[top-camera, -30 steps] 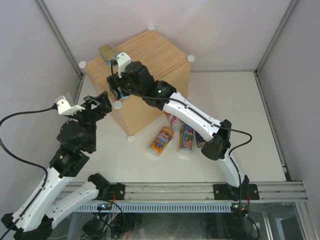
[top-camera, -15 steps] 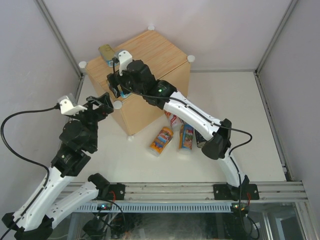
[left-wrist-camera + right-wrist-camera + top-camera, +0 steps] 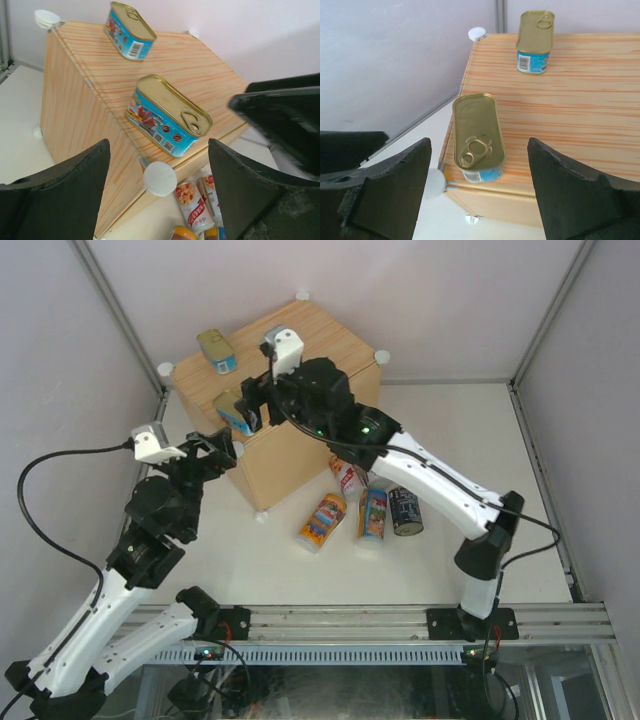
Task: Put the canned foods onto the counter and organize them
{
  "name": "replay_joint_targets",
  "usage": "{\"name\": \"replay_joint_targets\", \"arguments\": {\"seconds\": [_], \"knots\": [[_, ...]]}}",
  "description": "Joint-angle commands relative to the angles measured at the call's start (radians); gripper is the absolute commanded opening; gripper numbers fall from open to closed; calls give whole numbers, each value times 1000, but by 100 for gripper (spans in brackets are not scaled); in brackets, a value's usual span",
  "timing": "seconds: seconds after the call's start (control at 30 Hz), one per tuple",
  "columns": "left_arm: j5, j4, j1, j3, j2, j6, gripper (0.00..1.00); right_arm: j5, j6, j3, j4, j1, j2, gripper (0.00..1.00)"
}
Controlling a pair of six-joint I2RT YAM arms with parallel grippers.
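Observation:
On the counter [image 3: 318, 348], a light-wood box, lie two flat gold-topped tins. One tin [image 3: 215, 347] is at the far left corner, the other [image 3: 232, 410] at the near left edge. My right gripper [image 3: 256, 400] hangs open just right of the near tin [image 3: 477, 134] and is not touching it. My left gripper [image 3: 222, 448] is open just left of the counter's front corner, facing that tin [image 3: 167, 114]. On the table in front lie a red-white can [image 3: 347, 478], an orange can [image 3: 322, 521], a blue can [image 3: 373, 515] and a short dark can [image 3: 405, 510].
White round knobs [image 3: 160, 178] stick out at the counter's corners. Much of the counter top [image 3: 580, 95] right of the tins is bare wood. Grey walls with metal rails stand close on the left, behind and to the right.
My right gripper has opened and drawn back to the right, leaving the near tin uncovered on the counter's edge. The left arm has shifted slightly right.

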Motion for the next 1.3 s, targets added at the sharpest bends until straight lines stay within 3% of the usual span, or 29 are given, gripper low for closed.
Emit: {"name": "replay_joint_targets", "arguments": {"seconds": [0.0, 0.2, 0.43, 0.63, 0.87, 1.27], "knots": [[136, 15, 5, 41, 29, 49, 81, 49, 21, -144, 180, 2, -203, 77], [201, -48, -12, 123, 106, 95, 77, 76, 47, -402, 289, -27, -416, 76], [71, -118, -71, 210, 212, 82, 79, 71, 79, -602, 345, -69, -572, 76], [-72, -195, -149, 321, 320, 91, 80, 45, 100, -679, 362, -101, -626, 76], [-202, -272, -167, 403, 421, 112, 81, 9, 125, -740, 381, -141, -668, 76], [-260, -271, -154, 437, 482, 195, 81, -18, 145, -774, 398, -177, -679, 76]]}}
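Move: The second blue can stands on the near left corner of the wooden counter, about 9 cm ahead of the left hand, 5 cm to its right and 7 cm below. The white corner cap is some 2 cm ahead of the left hand, 5 cm to its right and 10 cm down; the first can stands roughly 12 cm beyond the second can and 3 cm left of it. From the right hand the second can lies about 3 cm ahead, 5 cm left and 7 cm below. The left hand closes in on the second can on the counter's corner: some 6 cm right and 5 cm forward, sinking slightly, while it rolls its left side up and tips nose-down, fingers staying open. The empty right hand clears away from that can, about 16 cm to its right and a little back, rising first and then partly sinking again, still open. ##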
